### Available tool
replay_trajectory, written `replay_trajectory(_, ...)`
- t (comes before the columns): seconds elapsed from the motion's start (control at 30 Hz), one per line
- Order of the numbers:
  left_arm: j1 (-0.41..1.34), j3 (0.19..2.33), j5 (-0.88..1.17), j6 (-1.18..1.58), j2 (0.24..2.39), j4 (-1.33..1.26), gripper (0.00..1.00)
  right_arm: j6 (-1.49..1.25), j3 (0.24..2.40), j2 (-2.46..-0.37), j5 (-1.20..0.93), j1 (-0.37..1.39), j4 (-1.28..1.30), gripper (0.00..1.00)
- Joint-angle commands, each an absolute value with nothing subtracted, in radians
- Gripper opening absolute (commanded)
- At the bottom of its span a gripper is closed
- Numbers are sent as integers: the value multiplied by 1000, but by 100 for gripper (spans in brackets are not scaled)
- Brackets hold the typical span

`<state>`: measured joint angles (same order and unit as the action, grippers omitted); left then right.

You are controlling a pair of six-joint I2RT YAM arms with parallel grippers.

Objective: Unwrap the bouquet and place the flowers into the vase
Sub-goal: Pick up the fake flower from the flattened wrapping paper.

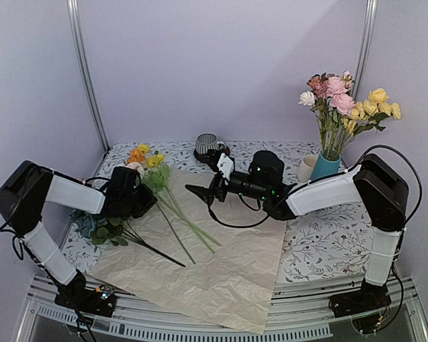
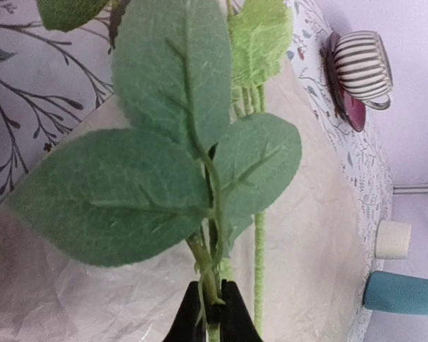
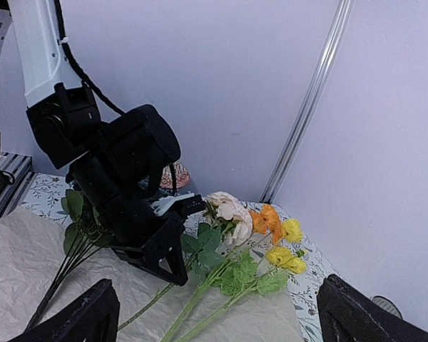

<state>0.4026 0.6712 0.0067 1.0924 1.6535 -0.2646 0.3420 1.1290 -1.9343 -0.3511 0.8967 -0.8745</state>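
Note:
The bouquet lies undone: its crinkled pale paper [image 1: 214,271] is spread flat on the table. On it lie loose flowers [image 1: 146,160] with cream [image 3: 232,210], orange [image 3: 267,221] and yellow [image 3: 285,256] blooms, their stems pointing to the near side. My left gripper [image 2: 212,310] is shut on a green leafy stem [image 2: 208,274] of that bunch, low over the paper at left [image 1: 146,203]. My right gripper [image 1: 200,190] hovers open mid-table, pointing left at the flowers, nothing between its fingers [image 3: 78,320]. The teal vase [image 1: 325,165] stands at back right holding pink and yellow flowers [image 1: 342,103].
A striped grey cup [image 1: 208,144] on a dark coaster stands at the back middle. A cream mug [image 1: 307,168] sits just left of the vase. Dark leafy stems [image 1: 107,228] lie under my left arm. Metal posts [image 1: 85,71] rise at both back corners.

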Motion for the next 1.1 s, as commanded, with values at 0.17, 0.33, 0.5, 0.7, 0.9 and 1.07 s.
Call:
replay_trajectory(0.17, 391, 622, -65, 1038, 1453, -163, 0, 362, 1092, -1905, -364, 901, -918, 99)
replay_trajectory(0.33, 392, 594, -81, 1001, 1369, -140, 0, 365, 1089, -1895, -372, 900, -921, 99)
replay_trajectory(0.5, 393, 580, -78, 962, 1309, -126, 0, 360, 1095, -1903, -387, 902, -911, 99)
replay_trajectory(0.7, 394, 576, -35, 886, 1237, -119, 0, 360, 1096, -1911, -396, 902, -904, 99)
replay_trajectory(0.9, 396, 557, -28, 838, 1156, -100, 0, 365, 1139, -1938, -369, 901, -842, 99)
replay_trajectory(1.07, 396, 540, -8, 801, 1094, -101, 0, 353, 1168, -1950, -345, 902, -819, 99)
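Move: Some 64 cm to the right of the left hand, about 4 cm farther out and 9 cm higher, stands the vase; the left fingers already grip the leafy stem of the pink-white flower. The yellow heads lie about 27 cm ahead and 3 cm left of that hand, the orange heads 29 cm ahead and 12 cm left, the blue flowers 10 cm back and 22 cm left, all near its height. From the right hand the vase is roughly 8 cm ahead, 47 cm right and 11 cm down. Keeping its fingers shut on the stem just below the leaves, the left hand lifts the pink-white flower about 11 cm up from the wrapping paper and draws it back some 4 cm and slightly left, away from the yellow flowers' stems. The wrist tips the fingers up nearly 20 degrees from their downward slant as it climbs. ##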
